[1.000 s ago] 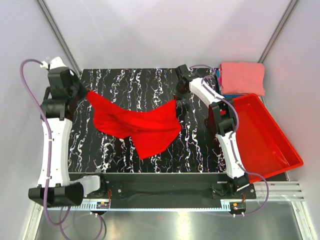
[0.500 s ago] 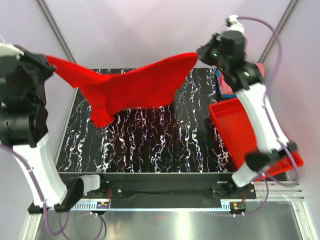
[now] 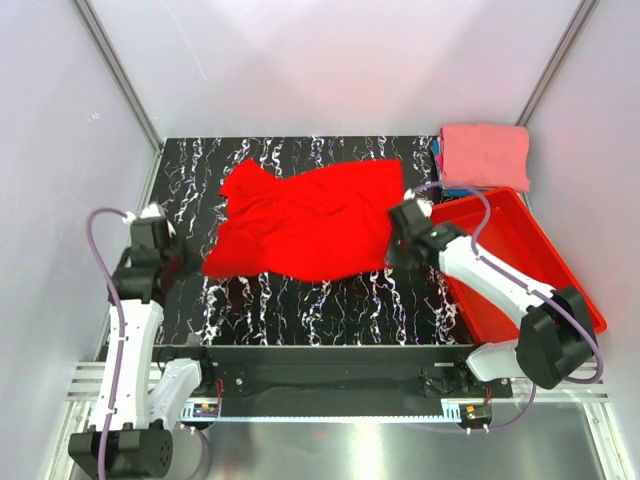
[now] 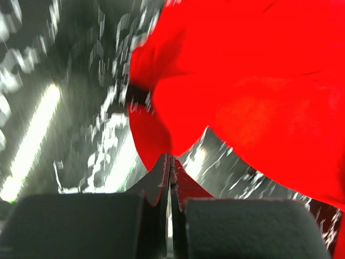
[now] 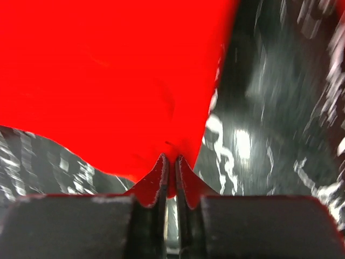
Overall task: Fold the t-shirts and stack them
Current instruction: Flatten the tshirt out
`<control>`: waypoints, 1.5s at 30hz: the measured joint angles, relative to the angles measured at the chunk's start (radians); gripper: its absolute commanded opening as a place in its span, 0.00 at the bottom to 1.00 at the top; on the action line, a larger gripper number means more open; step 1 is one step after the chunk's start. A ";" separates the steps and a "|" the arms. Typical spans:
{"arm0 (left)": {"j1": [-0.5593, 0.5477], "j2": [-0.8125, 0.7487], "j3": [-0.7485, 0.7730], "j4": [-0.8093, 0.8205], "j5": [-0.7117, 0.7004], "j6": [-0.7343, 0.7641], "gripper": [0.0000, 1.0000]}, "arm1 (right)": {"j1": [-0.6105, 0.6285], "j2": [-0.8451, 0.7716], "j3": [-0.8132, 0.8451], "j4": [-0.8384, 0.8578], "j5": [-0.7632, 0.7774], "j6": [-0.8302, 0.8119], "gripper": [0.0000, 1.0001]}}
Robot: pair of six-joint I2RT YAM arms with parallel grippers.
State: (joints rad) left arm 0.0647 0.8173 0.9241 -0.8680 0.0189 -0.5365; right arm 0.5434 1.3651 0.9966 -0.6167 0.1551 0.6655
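Note:
A bright red t-shirt (image 3: 310, 215) is held spread out over the middle of the black marbled table (image 3: 300, 295). My left gripper (image 3: 190, 263) is raised above the table at the shirt's near left corner. In the left wrist view its jaws (image 4: 171, 157) are pressed shut, with the red cloth (image 4: 259, 81) meeting the tips. My right gripper (image 3: 393, 252) is at the near right corner. In the right wrist view its jaws (image 5: 171, 159) stand a thin slit apart, with the red cloth's (image 5: 108, 70) edge pinched in the slit. A folded salmon-pink t-shirt (image 3: 485, 155) tops blue ones (image 3: 440, 168) at the back right.
A rigid red bin (image 3: 530, 265) stands at the table's right edge, partly beneath my right arm. The folded stack lies behind it in the far right corner. Metal frame posts rise at both back corners.
Half a second ago both arms held the red t-shirt stretched high in the air. They have since swung it down and still hold its near corners above the table. The right jaws have eased a little.

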 measured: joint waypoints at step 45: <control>0.000 -0.095 -0.198 0.185 0.090 -0.018 0.00 | 0.098 -0.051 -0.355 -0.162 0.029 1.049 0.45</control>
State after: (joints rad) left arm 0.0647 0.7219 0.7258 -0.6830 0.1093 -0.5549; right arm 0.6415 1.3136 0.6418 -0.7784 0.1844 1.7142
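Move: The t-shirt's near right corner is at the right fingertips, about 10 cm above the table. The bare table spot this hand goes down to is some 11 cm back, 3 cm right and 11 cm below. The t-shirt's far right corner is roughly 18 cm ahead and 2 cm right, and the red bin's middle about 26 cm right and 4 cm back. From the left hand, the near right corner is some 37 cm right, 5 cm ahead and 8 cm lower. Letting go of the t-shirt's near right corner, the right fingers open to about half. That hand draws back some 11 cm and sinks 10 cm, drifting slightly right and turning about 50 degrees clockwise, until its open fingers are at the corner on the table. The left hand keeps its pinch on the near left end, dips about 5 cm, then eases partway back up. ##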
